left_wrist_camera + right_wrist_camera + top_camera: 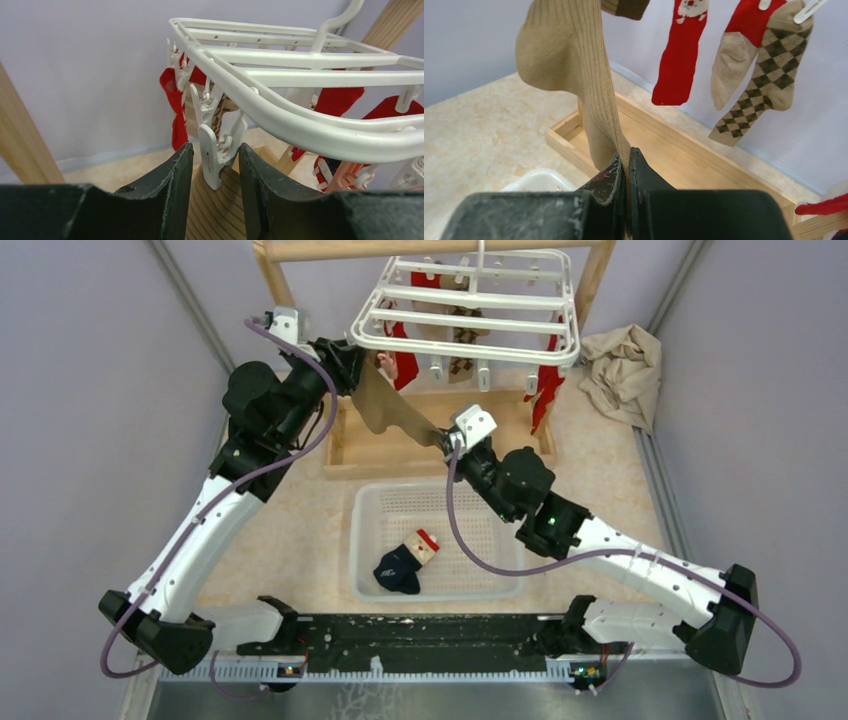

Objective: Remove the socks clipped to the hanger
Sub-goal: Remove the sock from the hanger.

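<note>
The white hanger (pixel 470 310) hangs from the wooden frame, with several socks clipped under it. At its left corner a tan sock (pixel 400 415) stretches down from a white clip (pixel 215 155). My left gripper (pixel 214 150) is open, with one finger on each side of that clip; the right finger sits close against it and the left one stands off. My right gripper (pixel 626 156) is shut on the tan sock's (pixel 569 60) lower end and holds it taut. A red Santa sock (pixel 679 55), a tan-and-red sock (pixel 734 65) and an argyle sock (pixel 769 80) hang behind.
A white perforated basket (pixel 370 540) sits below the right arm, holding a navy and beige sock (pixel 398 570) with a red cuff. The frame's wooden base tray (pixel 684 155) lies under the hanger. A crumpled beige cloth (pixel 622 370) sits at the back right.
</note>
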Available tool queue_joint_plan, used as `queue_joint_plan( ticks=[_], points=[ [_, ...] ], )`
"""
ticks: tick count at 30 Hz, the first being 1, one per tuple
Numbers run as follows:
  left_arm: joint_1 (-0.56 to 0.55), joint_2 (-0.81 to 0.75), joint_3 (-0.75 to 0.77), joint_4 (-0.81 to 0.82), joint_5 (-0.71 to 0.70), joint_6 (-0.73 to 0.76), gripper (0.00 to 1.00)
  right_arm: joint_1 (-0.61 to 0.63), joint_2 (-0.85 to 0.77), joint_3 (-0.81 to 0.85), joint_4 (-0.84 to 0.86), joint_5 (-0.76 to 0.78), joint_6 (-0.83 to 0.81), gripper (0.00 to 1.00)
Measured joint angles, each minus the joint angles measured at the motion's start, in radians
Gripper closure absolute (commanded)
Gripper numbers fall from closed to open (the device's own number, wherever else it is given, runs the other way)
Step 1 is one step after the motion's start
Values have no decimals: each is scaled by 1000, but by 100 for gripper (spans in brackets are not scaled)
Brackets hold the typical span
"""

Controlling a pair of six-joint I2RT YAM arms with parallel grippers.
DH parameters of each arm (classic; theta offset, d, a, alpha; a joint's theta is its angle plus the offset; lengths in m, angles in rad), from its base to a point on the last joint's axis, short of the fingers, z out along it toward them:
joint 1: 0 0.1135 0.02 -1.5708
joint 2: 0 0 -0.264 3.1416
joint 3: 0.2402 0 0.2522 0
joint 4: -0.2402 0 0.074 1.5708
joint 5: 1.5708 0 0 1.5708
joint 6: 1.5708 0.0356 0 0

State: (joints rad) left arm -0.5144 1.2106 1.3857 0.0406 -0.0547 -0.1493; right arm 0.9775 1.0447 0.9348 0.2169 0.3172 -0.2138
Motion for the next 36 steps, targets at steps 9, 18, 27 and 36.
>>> queue_joint_plan(
  ticks=[9, 18, 27, 36],
  points=[
    [-13, -9, 16, -75, -117, 3, 43, 26, 83, 89, -42, 30, -16, 100],
    [-16, -12, 27, -93, -110, 5, 32, 63, 87, 94, -51, 70, -38, 100],
    [-18, -34, 28, -94, -109, 8, 31, 74, 104, 94, -53, 81, -38, 100],
    [-25, -11, 110, -94, -109, 3, 33, 76, 118, 95, -53, 82, -38, 100]
  ],
)
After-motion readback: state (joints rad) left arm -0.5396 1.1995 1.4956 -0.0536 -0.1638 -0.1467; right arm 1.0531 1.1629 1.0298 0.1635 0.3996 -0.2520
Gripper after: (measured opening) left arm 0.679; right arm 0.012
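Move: The left hand's part-open fingers straddle the clip on the tan sock, about 3 cm ahead of the hand point, 1 cm to its right and 1 cm up. The hanger's near-left corner is some 4 cm ahead, 1 cm right and 4 cm up; the pink clip is about 1 cm ahead and 5 cm right, level. From the right hand, pinching the sock's lower end, that clip lies about 12 cm ahead, 10 cm left and 12 cm up, the basket's middle about 8 cm back, 1 cm left and 33 cm below. The left hand spreads its fingers wider around the tan sock's clip, from a bit under half open to about two-thirds, while easing about 2 cm left and turning some 5 degrees counter-clockwise, then draws back 1 cm and rises about 3 cm beside the hanger's corner. The right hand, fingers still shut on the sock's lower end, carries it about 3 cm left towards beneath the clip and in the last half sinks about 1 cm, rolling a few degrees. ##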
